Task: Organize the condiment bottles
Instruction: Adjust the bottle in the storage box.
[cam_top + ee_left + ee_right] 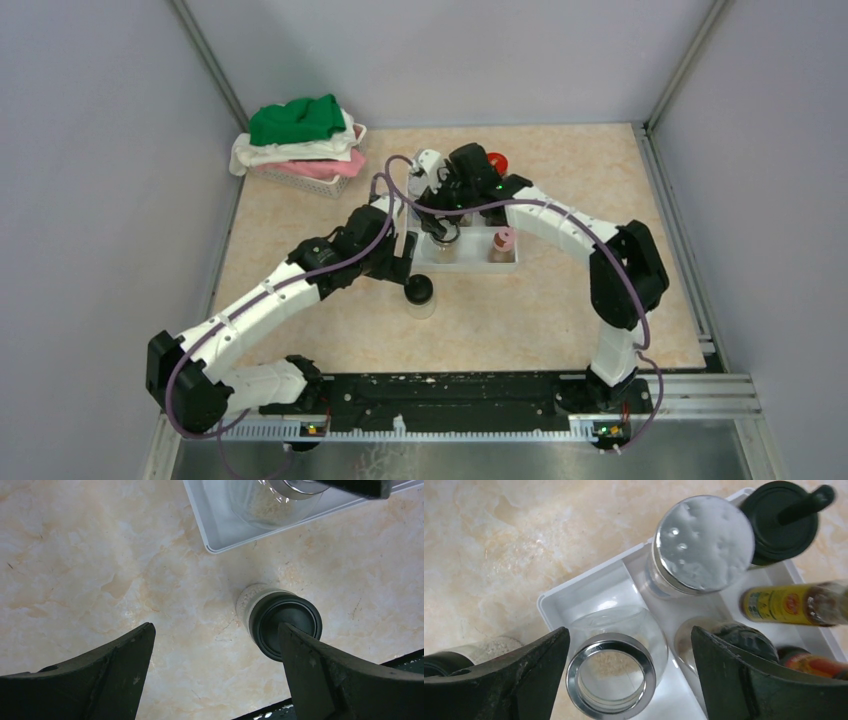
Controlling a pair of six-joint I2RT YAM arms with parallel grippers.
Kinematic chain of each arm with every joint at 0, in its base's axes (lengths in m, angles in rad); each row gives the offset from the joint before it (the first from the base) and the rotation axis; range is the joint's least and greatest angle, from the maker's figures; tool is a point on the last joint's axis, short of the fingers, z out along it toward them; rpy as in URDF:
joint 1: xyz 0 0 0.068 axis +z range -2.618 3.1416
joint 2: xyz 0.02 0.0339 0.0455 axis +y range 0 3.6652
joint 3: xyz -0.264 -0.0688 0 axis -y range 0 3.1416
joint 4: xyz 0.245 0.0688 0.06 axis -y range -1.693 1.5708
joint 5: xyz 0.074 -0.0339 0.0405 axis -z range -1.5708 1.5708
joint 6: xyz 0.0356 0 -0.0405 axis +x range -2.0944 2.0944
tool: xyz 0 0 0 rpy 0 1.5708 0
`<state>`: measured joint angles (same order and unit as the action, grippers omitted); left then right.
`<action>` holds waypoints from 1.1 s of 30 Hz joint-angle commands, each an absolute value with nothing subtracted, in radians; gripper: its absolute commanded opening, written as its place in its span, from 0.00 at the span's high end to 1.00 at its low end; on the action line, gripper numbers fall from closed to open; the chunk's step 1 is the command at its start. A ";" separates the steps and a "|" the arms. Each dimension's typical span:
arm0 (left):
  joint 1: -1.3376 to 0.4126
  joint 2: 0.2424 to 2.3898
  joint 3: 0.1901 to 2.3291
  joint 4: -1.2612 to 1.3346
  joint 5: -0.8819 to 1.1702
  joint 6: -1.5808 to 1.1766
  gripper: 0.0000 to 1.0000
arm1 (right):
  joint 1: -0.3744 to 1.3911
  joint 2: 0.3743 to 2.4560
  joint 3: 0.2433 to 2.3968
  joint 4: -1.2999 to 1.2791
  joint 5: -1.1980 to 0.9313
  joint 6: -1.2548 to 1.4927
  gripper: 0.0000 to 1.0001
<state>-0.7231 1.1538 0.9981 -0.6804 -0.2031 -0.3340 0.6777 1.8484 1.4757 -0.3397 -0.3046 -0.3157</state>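
The white tray (510, 262) holds several condiment bottles. My right gripper (441, 222) hangs open over its front left corner. In the right wrist view the right gripper (630, 632) straddles a silver-rimmed glass jar (611, 672) of pale grains, with a gap only on the right. Behind it stand a silver-capped jar (704, 542) and a black-capped jar (779, 520); an amber bottle (794, 605) lies at the right. My left gripper (215, 630) is open and empty above the table. A black-capped jar (285, 625) stands on the table beside its right finger (320, 670), also seen from above (420, 292).
A pink-capped jar (503, 240) stands at the tray's front right, and a red cap (497, 162) shows behind the arms. A basket of folded cloths (300, 150) sits at the back left. The tray's corner (220, 535) lies just beyond the left gripper.
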 commanded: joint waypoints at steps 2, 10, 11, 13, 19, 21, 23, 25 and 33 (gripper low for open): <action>-0.719 1.108 0.991 -0.661 -0.209 -0.327 0.01 | 0.672 1.699 1.504 -0.305 -0.149 -0.190 0.24; -0.719 1.097 0.982 -0.654 -0.191 -0.336 0.01 | 0.671 1.627 1.400 -0.371 -0.028 -0.117 0.73; -0.719 1.095 0.982 -0.653 -0.189 -0.337 0.01 | 0.671 1.628 1.394 -0.379 -0.032 -0.111 0.76; -0.719 1.093 0.982 -0.653 -0.186 -0.339 0.01 | 0.671 1.635 1.384 -0.385 -0.036 -0.090 0.84; -0.719 1.078 0.982 -0.666 -0.193 -0.341 0.01 | 0.672 1.694 1.358 -0.393 -0.058 -0.043 0.90; -0.719 1.073 0.980 -0.669 -0.198 -0.342 0.01 | 0.671 1.716 1.353 -0.394 -0.066 -0.031 0.90; -0.719 1.072 0.977 -0.670 -0.199 -0.343 0.01 | 0.672 1.730 1.347 -0.390 -0.073 -0.026 0.90; -0.719 1.072 0.973 -0.669 -0.199 -0.345 0.01 | 0.671 1.742 1.342 -0.383 -0.080 -0.023 0.90; -0.720 1.074 0.968 -0.663 -0.199 -0.342 0.01 | 0.671 1.724 1.325 -0.375 -0.026 -0.013 0.91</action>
<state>-0.7216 1.0946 0.9741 -0.6815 -0.1986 -0.3397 0.6758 1.7329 1.3476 -0.3836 -0.0601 -0.0307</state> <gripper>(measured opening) 0.987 0.097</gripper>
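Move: The glass jar with the silver ring lid stands in the box's near row, its middle about 3 cm back, 2 cm right and some 7 cm below the open right hand. From that hand, the silver-lidded shaker is about 6 cm ahead and 3 left, the dark-capped bottle about 5 ahead and 5 right, the pink-capped bottle about 4 back and 13 right, all some 7 cm lower. From the left hand the glass jar lies about 8 cm ahead, 7 right and 9 below. Already clear of the glass jar, the right hand rises some 6 cm, swinging to its right as the wide-open fingers close on nothing and the wrist turns about 20 degrees clockwise. With the fingers still closing to nearly shut, it sinks again by about 7 cm, ending roughly 5 cm right of its start and barely lower, with the joined fingertips at the right, outer edge of the jar's lid; whether they touch it can't be seen. ##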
